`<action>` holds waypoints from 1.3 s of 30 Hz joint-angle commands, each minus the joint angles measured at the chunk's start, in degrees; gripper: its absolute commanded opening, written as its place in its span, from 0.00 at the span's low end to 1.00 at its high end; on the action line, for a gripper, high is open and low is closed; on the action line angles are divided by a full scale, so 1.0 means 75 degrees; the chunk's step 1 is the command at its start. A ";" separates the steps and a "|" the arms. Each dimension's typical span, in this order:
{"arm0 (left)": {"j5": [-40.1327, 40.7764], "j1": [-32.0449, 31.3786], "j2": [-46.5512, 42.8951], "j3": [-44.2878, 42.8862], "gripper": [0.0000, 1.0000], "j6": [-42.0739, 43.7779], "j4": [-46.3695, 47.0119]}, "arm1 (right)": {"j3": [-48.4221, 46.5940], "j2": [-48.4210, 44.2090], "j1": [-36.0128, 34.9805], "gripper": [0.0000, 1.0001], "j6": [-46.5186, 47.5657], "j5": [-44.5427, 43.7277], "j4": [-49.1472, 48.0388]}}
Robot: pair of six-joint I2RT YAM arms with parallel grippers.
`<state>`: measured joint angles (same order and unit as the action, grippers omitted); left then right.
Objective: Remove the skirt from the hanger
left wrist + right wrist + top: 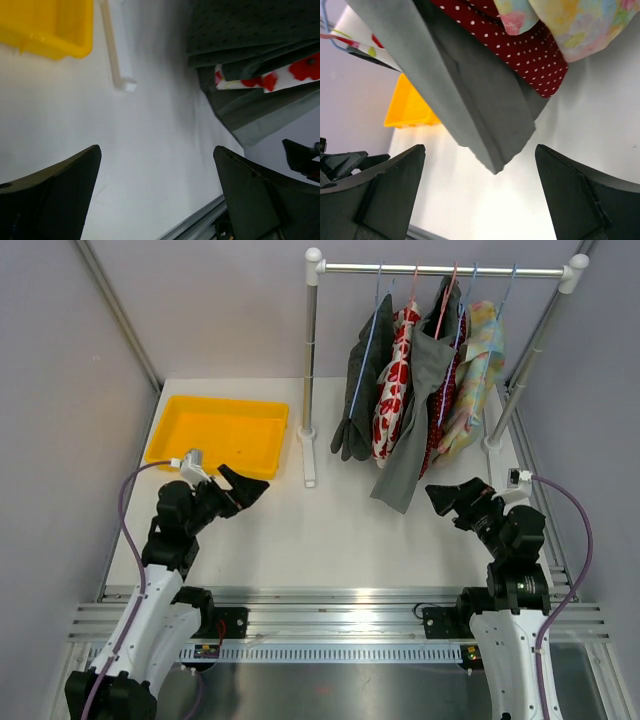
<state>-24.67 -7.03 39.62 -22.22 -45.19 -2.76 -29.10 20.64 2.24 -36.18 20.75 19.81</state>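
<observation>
Several garments hang on hangers from a rail at the back right: a dark grey one, a white one with red poppies, a long grey one, a red dotted one and a pastel floral one. I cannot tell which is the skirt. My left gripper is open and empty over the table, left of the rack. My right gripper is open and empty just right of the grey garment's hem, which hangs between its fingers in the right wrist view.
A yellow tray sits at the back left. The rack's white post and foot stand between the tray and the clothes. Grey walls close in both sides. The left wrist view shows bare table, the tray and the foot.
</observation>
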 commanded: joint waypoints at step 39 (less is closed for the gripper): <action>0.4179 -0.0129 -0.0536 -0.3506 0.98 0.2580 -0.5022 | -1.2490 0.7652 -0.0639 0.95 0.2669 -0.4701 0.4074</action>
<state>5.39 -7.84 36.34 -47.44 -26.87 -41.15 -120.38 73.34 -2.24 -18.02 -10.90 47.40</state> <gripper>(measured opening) 0.984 0.963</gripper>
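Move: The yellow floral garment, which I take for the skirt, hangs on the rightmost hanger, about 25 cm ahead of my right hand, 8 cm to its right and 15 cm higher. The red-dotted garment hangs some 8 cm to the left of it, straight ahead of my right hand; the grey garment is 20 cm ahead and 9 cm left. The rack's right post stands 32 cm ahead, 21 cm right. From my left hand the floral garment is roughly 23 cm ahead and 65 cm right, 21 cm higher. After a short dip, I lift my empty right hand high, about 35 cm, while drawing it back 8 cm, then swing it right and forward some 17 cm over the table towards the hangers at the rack's right end, finger end tipped up and turned clockwise, fingers wide open. My open left hand rises, then moves about 10 cm left, away from the clothes, rolling some 30 degrees. ##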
